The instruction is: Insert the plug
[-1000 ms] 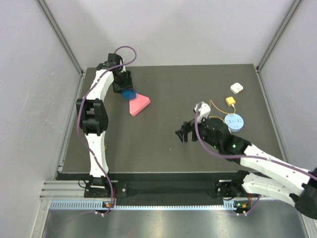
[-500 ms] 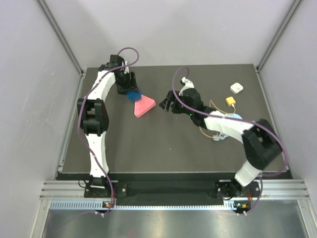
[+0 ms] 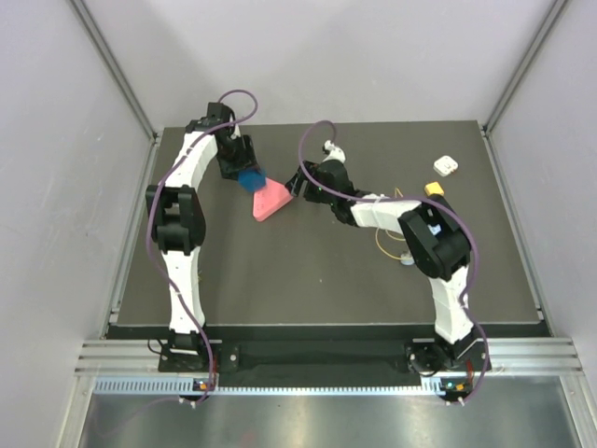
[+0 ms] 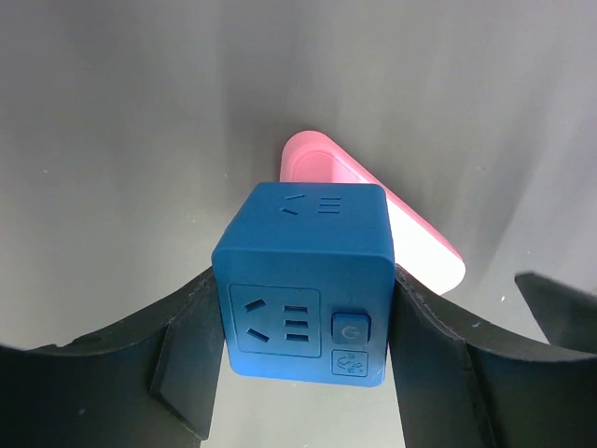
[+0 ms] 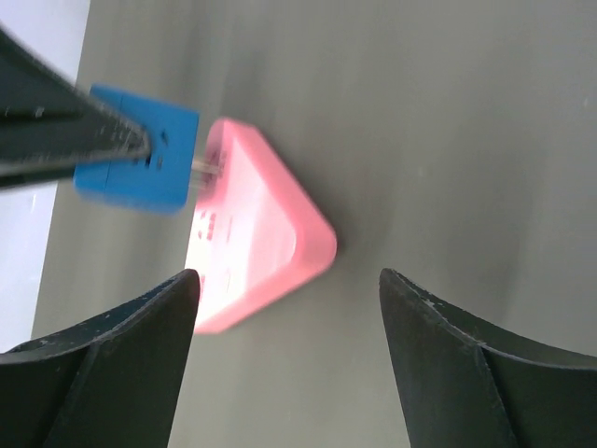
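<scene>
A small yellow block on a thin yellow-orange wire [image 3: 384, 245] lies at the table's right, with no gripper near it. My left gripper [image 3: 248, 175] [image 4: 308, 317] is shut on the plug, a blue socket cube [image 4: 303, 280] [image 5: 140, 149]. The cube's metal prongs [image 5: 207, 168] reach into the edge of a pink triangular block [image 3: 269, 201] [image 5: 261, 243] held up off the table. My right gripper [image 3: 297, 189] [image 5: 287, 280] hovers just right of the pink block. It is open, with nothing between its fingers.
A small white square block [image 3: 445, 166] lies near the back right corner. The right arm [image 3: 410, 229] stretches across the middle right of the dark table [image 3: 308, 280], over the wire. Grey walls enclose the table on three sides.
The right arm has swung from the middle right leftward to the pink block. The left gripper, cube and pink block have shifted slightly right.
</scene>
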`<state>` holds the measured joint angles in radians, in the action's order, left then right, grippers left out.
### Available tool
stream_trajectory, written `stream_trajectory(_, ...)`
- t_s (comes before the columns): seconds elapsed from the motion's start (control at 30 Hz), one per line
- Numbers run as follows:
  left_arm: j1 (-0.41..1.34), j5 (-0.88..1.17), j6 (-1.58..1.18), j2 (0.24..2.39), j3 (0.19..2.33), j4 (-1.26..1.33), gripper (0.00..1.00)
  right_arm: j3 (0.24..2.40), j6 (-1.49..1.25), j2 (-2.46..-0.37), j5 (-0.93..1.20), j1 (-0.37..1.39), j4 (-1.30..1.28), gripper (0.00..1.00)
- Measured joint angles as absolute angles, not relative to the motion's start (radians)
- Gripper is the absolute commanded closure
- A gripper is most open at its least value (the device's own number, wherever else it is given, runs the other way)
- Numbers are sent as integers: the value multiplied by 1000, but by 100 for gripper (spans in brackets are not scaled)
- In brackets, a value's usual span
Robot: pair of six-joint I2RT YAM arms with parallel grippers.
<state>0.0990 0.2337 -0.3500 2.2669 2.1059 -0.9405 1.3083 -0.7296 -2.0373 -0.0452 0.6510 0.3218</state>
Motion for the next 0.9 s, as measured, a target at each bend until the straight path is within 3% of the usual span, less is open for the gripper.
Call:
stream_trajectory(0.2, 99, 226, -373, 2267, 2108, -944, 100, 1374, -730, -2132, -54, 648, 364, 32)
stream_trajectory(0.47, 99, 226, -386, 2294, 2156, -973, 100, 1430, -730, -2226, -33, 646, 375, 34)
stream_trajectory(0.57, 99, 241, -379, 2297, 2157, -971, 100, 1436, -738, -2233, -20, 645, 380, 41)
stream_trajectory(0.7, 99, 244, -372, 2298, 2156, -968, 100, 1436, -756, -2238, 9, 645, 406, 59)
stream_trajectory(0.9, 102, 253, -369, 2298, 2151, -954, 100, 1433, -771, -2240, 43, 645, 451, 74)
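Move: The middle of the pink triangular strip lies some 7 cm to the right hand's left, about 2 cm ahead and 5 cm below; its nearest corner is only about 3 cm left, 3 cm ahead and 4 cm down. The blue plug, held by the left hand, is roughly 11 cm to the right hand's left and level with it. From the left hand, the strip's middle lies about 5 cm right, 2 cm ahead and 6 cm lower. Closing on the strip's nearest corner, the right fingers come to pinch it, one pad over the white socket face and the other along the pink side. The hand first sinks about 4.5 cm while going forward and left, then carries on left, rising a centimetre as the fingers close by over half. The left hand keeps its grip on the blue plug, holding its pins at the strip almost in place. ##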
